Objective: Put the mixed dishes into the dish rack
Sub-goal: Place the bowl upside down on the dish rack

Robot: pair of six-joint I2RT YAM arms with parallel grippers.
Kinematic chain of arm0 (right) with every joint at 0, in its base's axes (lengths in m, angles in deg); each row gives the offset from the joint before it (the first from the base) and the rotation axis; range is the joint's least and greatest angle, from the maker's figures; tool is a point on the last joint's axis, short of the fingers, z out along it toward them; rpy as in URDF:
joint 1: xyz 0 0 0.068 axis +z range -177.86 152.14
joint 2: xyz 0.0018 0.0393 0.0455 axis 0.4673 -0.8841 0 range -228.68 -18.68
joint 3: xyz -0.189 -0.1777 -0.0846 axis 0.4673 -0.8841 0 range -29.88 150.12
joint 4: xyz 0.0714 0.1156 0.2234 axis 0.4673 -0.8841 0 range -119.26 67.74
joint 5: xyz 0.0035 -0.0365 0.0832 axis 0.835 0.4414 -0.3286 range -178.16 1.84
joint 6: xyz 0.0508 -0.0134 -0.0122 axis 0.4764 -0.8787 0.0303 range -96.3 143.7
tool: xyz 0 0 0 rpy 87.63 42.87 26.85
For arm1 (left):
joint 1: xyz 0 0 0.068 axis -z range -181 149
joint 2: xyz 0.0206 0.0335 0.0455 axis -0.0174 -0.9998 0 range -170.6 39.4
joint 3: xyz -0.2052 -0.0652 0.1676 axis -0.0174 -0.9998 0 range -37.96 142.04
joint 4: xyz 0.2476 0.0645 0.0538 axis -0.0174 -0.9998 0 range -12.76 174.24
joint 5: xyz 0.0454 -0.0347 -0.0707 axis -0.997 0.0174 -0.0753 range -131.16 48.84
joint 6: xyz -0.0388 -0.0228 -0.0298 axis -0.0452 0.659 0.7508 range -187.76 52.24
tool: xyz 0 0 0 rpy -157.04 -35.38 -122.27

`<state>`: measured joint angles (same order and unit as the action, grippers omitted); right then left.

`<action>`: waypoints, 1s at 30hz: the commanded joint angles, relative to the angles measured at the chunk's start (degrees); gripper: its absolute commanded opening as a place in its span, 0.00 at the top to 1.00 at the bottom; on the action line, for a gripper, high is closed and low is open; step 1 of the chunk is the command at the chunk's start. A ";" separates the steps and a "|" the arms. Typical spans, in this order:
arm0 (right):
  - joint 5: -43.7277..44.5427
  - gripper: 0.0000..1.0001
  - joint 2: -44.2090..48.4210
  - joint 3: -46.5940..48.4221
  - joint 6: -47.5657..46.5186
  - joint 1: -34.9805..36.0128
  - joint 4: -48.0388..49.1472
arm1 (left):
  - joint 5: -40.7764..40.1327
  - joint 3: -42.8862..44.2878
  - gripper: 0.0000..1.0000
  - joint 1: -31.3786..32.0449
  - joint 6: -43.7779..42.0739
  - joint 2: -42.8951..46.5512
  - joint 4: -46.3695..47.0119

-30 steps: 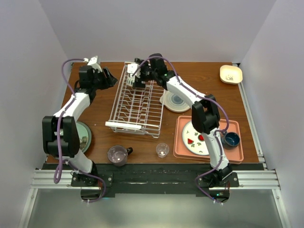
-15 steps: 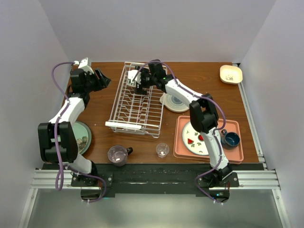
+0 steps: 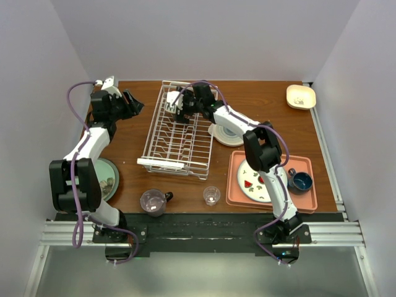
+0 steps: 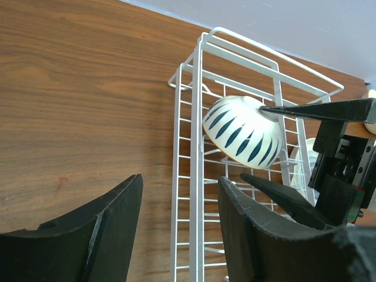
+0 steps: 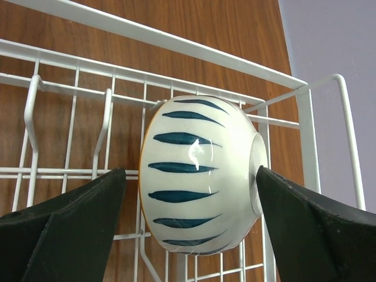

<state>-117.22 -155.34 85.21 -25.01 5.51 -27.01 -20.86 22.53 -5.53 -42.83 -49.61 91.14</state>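
Observation:
A white bowl (image 5: 194,176) with dark blue stripes lies on its side in the far end of the white wire dish rack (image 3: 179,133). My right gripper (image 5: 189,171) straddles the bowl, open; its right finger touches the bowl's foot and its left finger stands clear of the rim. In the left wrist view the bowl (image 4: 241,136) rests among the rack (image 4: 197,176) wires. My left gripper (image 3: 137,104) hovers open and empty over bare wood, left of the rack's far corner. On the table stand a purple cup (image 3: 152,201), a small clear glass (image 3: 211,195) and a cream blue-centred plate (image 3: 228,132).
A pale green plate (image 3: 108,179) lies partly under the left arm. The salmon-pink tray (image 3: 306,198) at the right holds a patterned plate (image 3: 253,182) and a dark blue cup (image 3: 302,181). A small cream dish (image 3: 301,96) sits at the far right corner.
The left arm has swung left, away from the rack, and then held still. The right gripper has stayed round the bowl at the rack's far end, moving down.

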 commanded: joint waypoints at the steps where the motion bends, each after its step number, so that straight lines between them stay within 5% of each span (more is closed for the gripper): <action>1: 2.86 0.06 0.87 0.84 2.30 0.38 2.64 | 0.89 -0.55 0.41 -0.83 0.30 0.33 2.77; 13: 13.85 0.10 1.57 -0.12 4.06 2.67 3.34 | 1.33 -0.99 0.42 -0.91 0.56 -0.37 3.39; 30: 20.00 0.79 2.19 -0.65 4.41 3.46 7.30 | 1.24 -0.72 0.42 -1.00 0.21 -0.90 3.21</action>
<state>-100.78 -155.34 85.12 -20.87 8.98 -22.57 -20.45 22.11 -5.86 -42.83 -50.18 91.99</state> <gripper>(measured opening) 0.644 0.585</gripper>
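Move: The bowl lies tilted in the far left part of the dish rack, between my right hand's open fingers: its middle is some 2 cm ahead, 2 cm left and 2 cm below. The rack's left rail runs about 7 cm to that hand's left, and the rack's middle lies some 9 cm back and 8 cm down. From my left hand the bowl is about 8 cm ahead, 13 cm right and 8 cm lower. I bring my right hand's fingers together on the bowl, from wide open to about two thirds, so that the near finger comes onto the rim while the far one keeps its touch on the foot. Meanwhile I turn the wrist some 15 degrees clockwise, edge about 1.5 cm forward and, as the fingers close, lift about 1 cm. ##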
